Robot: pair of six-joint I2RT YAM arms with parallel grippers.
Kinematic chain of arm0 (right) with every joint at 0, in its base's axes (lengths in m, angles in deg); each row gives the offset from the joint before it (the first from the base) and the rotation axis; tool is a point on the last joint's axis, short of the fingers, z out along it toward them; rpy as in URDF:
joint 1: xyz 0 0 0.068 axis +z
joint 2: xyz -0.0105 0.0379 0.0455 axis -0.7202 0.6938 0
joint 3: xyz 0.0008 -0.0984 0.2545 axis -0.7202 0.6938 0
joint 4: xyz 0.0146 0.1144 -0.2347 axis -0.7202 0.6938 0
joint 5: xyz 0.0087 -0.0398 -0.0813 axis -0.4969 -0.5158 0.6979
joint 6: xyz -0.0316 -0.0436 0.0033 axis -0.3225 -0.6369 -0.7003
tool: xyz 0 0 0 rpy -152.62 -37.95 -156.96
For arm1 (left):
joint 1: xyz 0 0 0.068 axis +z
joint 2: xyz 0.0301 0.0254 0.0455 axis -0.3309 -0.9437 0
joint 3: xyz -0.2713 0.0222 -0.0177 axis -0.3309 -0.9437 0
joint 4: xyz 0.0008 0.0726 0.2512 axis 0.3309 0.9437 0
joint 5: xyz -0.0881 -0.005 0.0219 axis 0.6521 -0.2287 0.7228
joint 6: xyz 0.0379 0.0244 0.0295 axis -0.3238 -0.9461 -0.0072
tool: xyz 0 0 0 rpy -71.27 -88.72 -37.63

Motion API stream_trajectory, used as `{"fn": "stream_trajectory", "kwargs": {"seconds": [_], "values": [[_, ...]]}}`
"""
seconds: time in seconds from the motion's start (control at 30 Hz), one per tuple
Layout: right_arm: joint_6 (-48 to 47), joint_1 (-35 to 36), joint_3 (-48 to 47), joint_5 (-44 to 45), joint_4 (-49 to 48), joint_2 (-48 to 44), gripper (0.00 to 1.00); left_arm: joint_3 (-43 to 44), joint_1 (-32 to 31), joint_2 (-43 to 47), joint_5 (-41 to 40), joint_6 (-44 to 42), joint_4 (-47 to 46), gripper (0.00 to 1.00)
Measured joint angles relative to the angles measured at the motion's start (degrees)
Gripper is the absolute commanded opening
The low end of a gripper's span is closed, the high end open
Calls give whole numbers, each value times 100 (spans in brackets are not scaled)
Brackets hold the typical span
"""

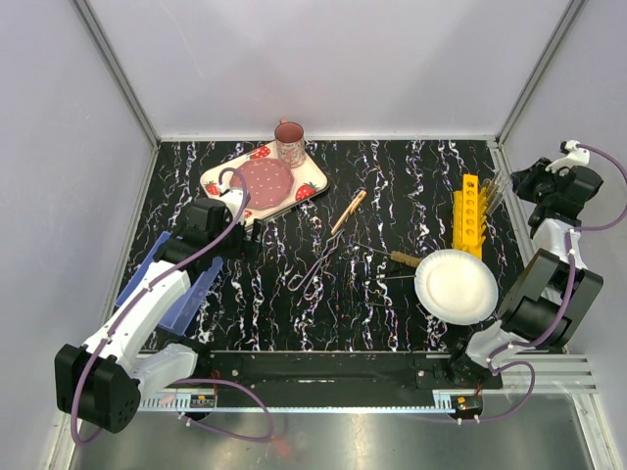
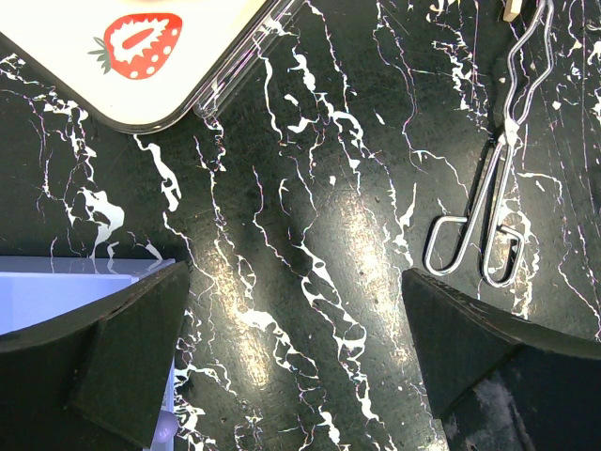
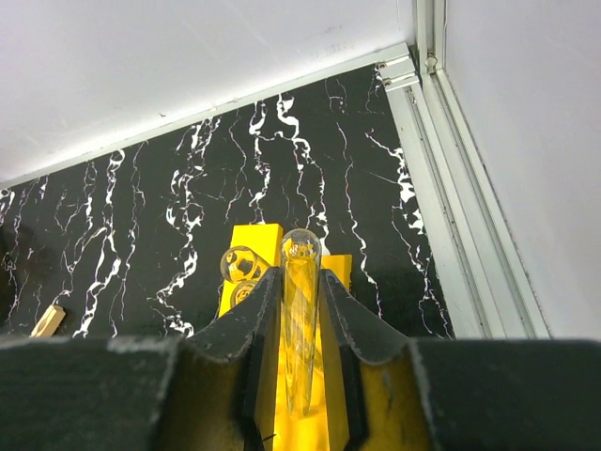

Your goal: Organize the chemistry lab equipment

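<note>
A clear glass test tube (image 3: 300,310) stands upright between my right gripper's (image 3: 300,291) fingers, which are shut on it beside the yellow rack (image 3: 255,240). One more tube (image 3: 242,265) sits in a rack hole. From above, the right gripper (image 1: 509,188) hangs to the right of the rack's (image 1: 469,211) far end. The bent wire tong (image 1: 313,269) lies mid-table; the left wrist view shows the tong (image 2: 502,188) up and to the right. My left gripper (image 2: 296,310) is open over bare table near the tray, nothing between its fingers. Two wooden-handled tools (image 1: 348,211) (image 1: 404,259) lie near the tong.
The strawberry tray (image 1: 220,176) with a pink mug (image 1: 289,144) sits at the back left. A white plate (image 1: 456,286) lies in front of the rack. A blue bin (image 1: 167,284) stands by the left arm. White walls enclose the table.
</note>
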Motion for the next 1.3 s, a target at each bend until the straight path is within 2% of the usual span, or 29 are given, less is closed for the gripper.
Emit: {"fn": "stream_trajectory", "kwargs": {"seconds": [0.7,1.3], "values": [[7,0,391,-66,-348,101,29,0,0,0,0,0,2,99],[-706,-4,1019,-203,-284,-170,26,0,0,0,0,0,2,99]]}}
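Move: The right hand holds a test tube, closed end up, above the peg side of the yellow rack, whose middle lies about 3 cm ahead, 4 cm left and 17 cm below. The tubes already standing there are some 7 cm ahead, 2 cm left and 11 cm below; the white plate is roughly 20 cm back, 15 cm left and 20 cm below. From the left hand, the rack lies about 18 cm ahead, 65 cm right and 11 cm below. Keeping its grip on the upright tube, the right hand lowers it towards the rack's peg side by about 2.5 cm and hesitates there. It then sinks on to some 5.5 cm in all while drawing back about 2.5 cm and a little left, nearer than the tubes already standing, with the wrist turning only slightly and the fingers staying closed on the glass as the tube's lower end seems to bear on the rack. ##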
